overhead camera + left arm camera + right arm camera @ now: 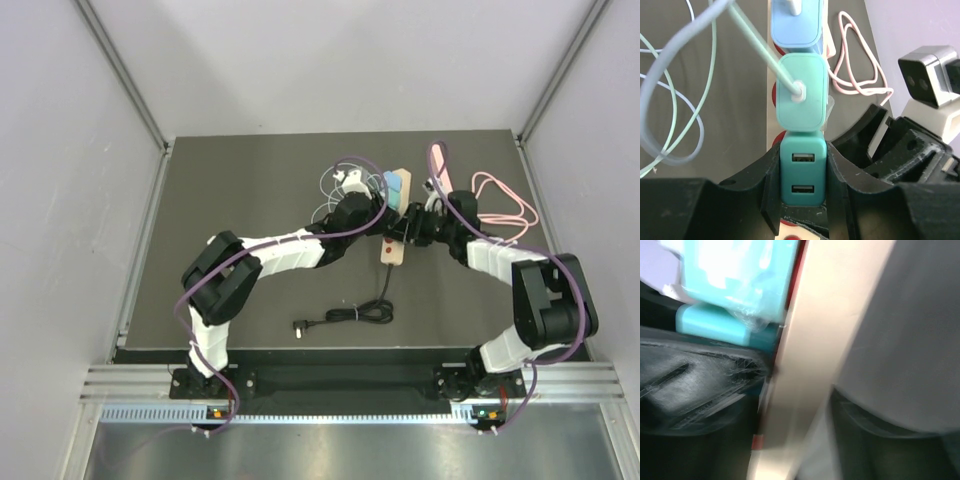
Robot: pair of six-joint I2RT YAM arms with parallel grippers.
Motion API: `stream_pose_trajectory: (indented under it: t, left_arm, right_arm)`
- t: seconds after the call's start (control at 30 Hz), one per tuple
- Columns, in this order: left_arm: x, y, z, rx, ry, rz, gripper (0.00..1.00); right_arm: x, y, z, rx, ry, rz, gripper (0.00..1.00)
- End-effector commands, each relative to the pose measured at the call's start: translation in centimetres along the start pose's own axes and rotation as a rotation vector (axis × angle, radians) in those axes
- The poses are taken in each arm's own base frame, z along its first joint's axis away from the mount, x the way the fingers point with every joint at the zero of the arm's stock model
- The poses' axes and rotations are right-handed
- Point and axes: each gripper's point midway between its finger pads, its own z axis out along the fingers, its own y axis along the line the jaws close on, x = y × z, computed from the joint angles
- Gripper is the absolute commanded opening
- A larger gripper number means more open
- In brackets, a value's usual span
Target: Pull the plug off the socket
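The socket is a beige power strip [392, 252] with red switches, raised and tilted over the middle of the dark table. Several chargers sit in it in a row. The nearest is the plug [802, 172], a teal block with two USB ports. My left gripper [802, 192] is shut on the plug's two sides. A mint charger [801, 92] and a blue one [796, 22] stand behind it. My right gripper [795, 410] straddles the strip [835, 330] just below the plug [715, 322]. That view is blurred, so its hold on the strip is unclear.
A pink cable [500, 205] loops at the right of the strip. Thin white and mint cables [335, 185] coil at its left. A black cable [350, 315] lies toward the front edge. Grey walls enclose the table.
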Motion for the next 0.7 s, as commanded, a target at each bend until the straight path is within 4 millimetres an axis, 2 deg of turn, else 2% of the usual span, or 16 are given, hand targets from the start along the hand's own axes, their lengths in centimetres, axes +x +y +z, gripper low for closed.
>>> stream_pose_trajectory:
  t: [0.0,0.07,0.1,0.17,0.27,0.43,0.47,0.57,0.6,0.63,0.67]
  left_arm:
    - [-7.0,-7.1,-0.9,0.173,-0.209,-0.093,0.00]
    - [-6.9,-6.9,-0.8,0.147,-0.193,-0.103,0.00]
    - [-6.9,-6.9,-0.8,0.142,-0.186,-0.107,0.00]
    - [-6.6,-6.8,-1.0,0.138,-0.172,-0.107,0.00]
    - [-6.3,-6.7,-1.7,0.137,-0.155,-0.113,0.00]
    - [-6.0,-7.9,-3.6,0.208,-0.111,-0.115,0.00]
    - [-5.6,-7.4,-3.8,0.198,-0.105,-0.115,0.00]
    - [-6.1,-6.6,-4.5,0.150,-0.120,-0.154,0.00]
    - [-5.5,-5.5,-4.6,0.081,-0.094,-0.163,0.00]
    - [-6.4,-5.7,-4.6,0.058,-0.114,-0.188,0.00]
    - [-6.5,-5.5,-4.6,0.035,-0.107,-0.183,0.00]
  right_arm:
    - [-1.1,0.2,0.5,0.010,0.010,-0.048,0.44]
    - [-1.2,0.4,0.5,0.001,0.028,-0.056,0.27]
    - [-1.1,0.2,0.4,0.003,0.036,-0.057,0.12]
    - [-1.6,0.2,0.3,-0.003,0.041,-0.069,0.00]
    - [-1.9,-0.6,-0.5,-0.005,0.033,-0.049,0.00]
    - [-2.8,-1.6,-1.5,-0.003,-0.004,-0.020,0.00]
    - [-3.0,-1.6,-1.6,-0.002,-0.009,-0.023,0.00]
    - [-3.3,-1.7,-1.9,0.016,-0.025,-0.037,0.00]
    - [-3.3,-2.0,-2.0,0.036,-0.028,-0.041,0.00]
    - [-3.5,-2.0,-2.1,0.045,-0.036,-0.056,0.00]
    - [-3.6,-2.1,-2.2,0.054,-0.042,-0.062,0.00]
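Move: The left hand already grips the green USB plug in the socket strip; the strip's middle lies about 2 cm ahead, 3 cm right and 3 cm below it. The second green plug is some 5 cm ahead and 1 cm right, the blue plug 10 cm ahead and 1 cm right, both about 1 cm lower. From the right hand, whose open fingers straddle the strip's near part, the strip's middle is about 4 cm ahead and 1 cm left, level. The right fingers shut on the strip's near part, beside the held plug, and pinch it front to back; that hand then eases about 1.5 cm right, slightly back and up, turning some 5 degrees counter-clockwise. The left fingers keep their grip on the green plug, nearly still at first, then draw about 1.5 cm back, a little left and up. ##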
